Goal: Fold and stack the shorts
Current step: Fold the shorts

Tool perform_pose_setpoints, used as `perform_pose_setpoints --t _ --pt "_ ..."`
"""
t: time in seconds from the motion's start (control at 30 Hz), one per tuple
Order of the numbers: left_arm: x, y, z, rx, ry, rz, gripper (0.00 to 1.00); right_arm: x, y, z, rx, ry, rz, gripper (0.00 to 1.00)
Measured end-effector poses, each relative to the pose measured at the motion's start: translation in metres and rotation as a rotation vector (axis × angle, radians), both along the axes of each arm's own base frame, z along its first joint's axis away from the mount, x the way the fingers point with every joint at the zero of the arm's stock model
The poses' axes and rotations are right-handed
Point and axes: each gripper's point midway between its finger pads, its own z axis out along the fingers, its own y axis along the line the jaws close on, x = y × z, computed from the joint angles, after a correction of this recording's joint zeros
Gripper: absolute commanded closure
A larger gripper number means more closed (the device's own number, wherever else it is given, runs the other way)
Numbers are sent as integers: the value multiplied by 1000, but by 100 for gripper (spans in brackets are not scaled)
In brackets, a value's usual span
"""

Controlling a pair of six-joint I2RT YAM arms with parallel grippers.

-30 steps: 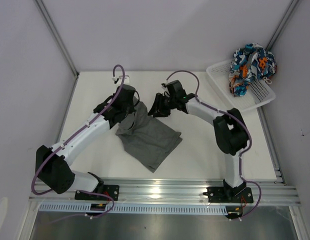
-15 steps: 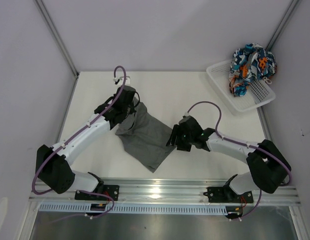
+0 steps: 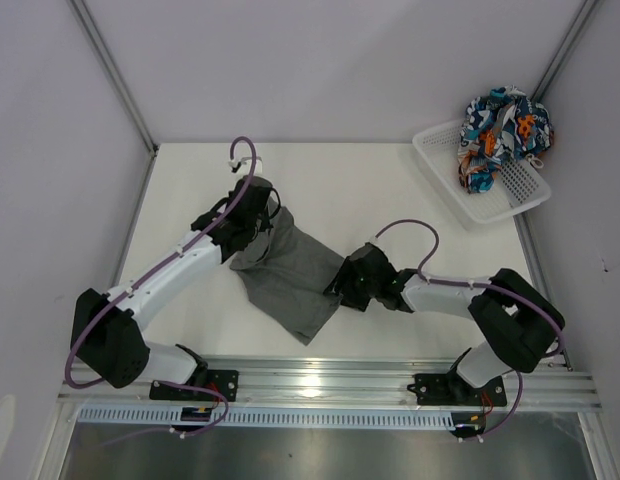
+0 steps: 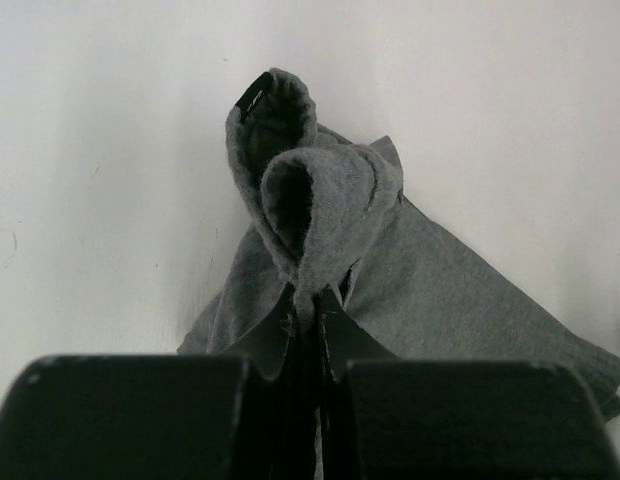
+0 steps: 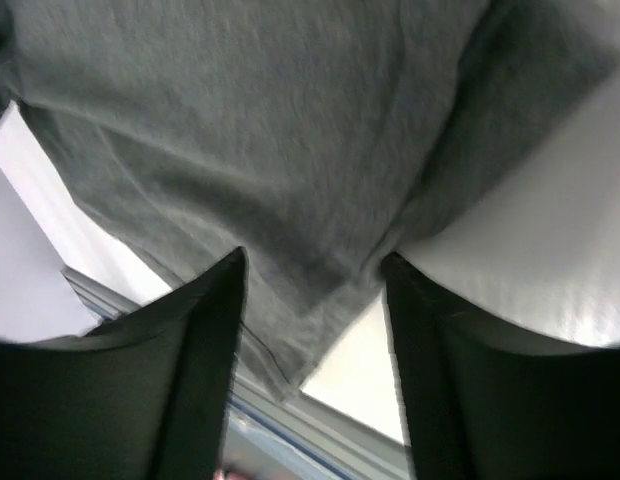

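Note:
The dark grey shorts [image 3: 290,275] lie partly spread on the white table [image 3: 330,180], their far-left corner bunched up. My left gripper [image 3: 258,216] is shut on that bunched corner. In the left wrist view the grey shorts [image 4: 440,280] fold into a loop just past the left gripper [image 4: 312,302]. My right gripper [image 3: 342,285] stands open at the shorts' near-right edge. In the right wrist view a corner of the grey shorts [image 5: 270,130] lies between the spread fingers of the right gripper [image 5: 315,275]. The patterned shorts [image 3: 502,128] sit crumpled in the basket.
The white mesh basket [image 3: 445,165] stands at the far right corner, partly over the table's edge. A metal rail [image 3: 320,378] runs along the near edge by the arm bases. Grey walls close in the left, back and right.
The right arm swung from the shorts' far edge down to their near-right edge, and its jaws opened wider. The left gripper kept its hold and shifted slightly.

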Motion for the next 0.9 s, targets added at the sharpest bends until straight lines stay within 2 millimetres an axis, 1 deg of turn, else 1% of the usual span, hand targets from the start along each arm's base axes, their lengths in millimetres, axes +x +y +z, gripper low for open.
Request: perform_pose_setpoints --t 0.07,0.1,0.2,0.3,0.37,0.47,0.53,0.6,0.67,0.77,0.9 --pt "0 2 0 2 -2 10 96 6 8 -1 22 -2 -1 57" --pt "0 3 0 3 -3 19 96 9 10 -5 26 7 -1 68" --pt "-2 6 0 2 -5 42 96 17 14 -11 40 25 3 76" --pt "-9 9 -1 25 -4 67 96 35 10 -12 25 14 11 79" --pt "-16 5 0 45 -8 71 96 51 9 -11 -2 8 36 80" --pt "-29 -6 -2 87 -5 54 97 79 17 -7 -40 -12 90 81" --pt "-34 -11 -4 113 -5 46 96 93 25 -4 -52 -28 126 81" --pt "-37 -18 -5 138 -7 42 97 102 32 -3 -62 -42 163 81" --pt "-38 -24 -7 172 -4 38 97 106 37 -4 -70 -44 193 81" --pt "-37 -32 -13 222 3 39 97 105 39 -8 -79 -32 223 81" --pt "-29 -42 -20 296 20 48 97 103 38 -11 -88 -25 240 81"
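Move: The right edge of the shorts lies right at the right fingertips, about 2 cm ahead, 1 cm left and 2 cm lower. From the right hand, the near corner of the shorts is some 12 cm back and 7 cm left, the outer corner flap about 5 cm ahead and 5 cm right, both about 3 cm below. For the left hand, still holding its raised bunch, that edge is some 13 cm back, 18 cm right and 17 cm below. Ease the open right gripper forward and slightly left and down onto the right edge of the shorts, pinch the cloth, then drag it forward low over the table, about 10 cm in all, turning some 15 degrees counter-clockwise. Keep the left grip on the bunch and bring it back and right towards the right hand, sinking a little late on and rolling its left side up. ##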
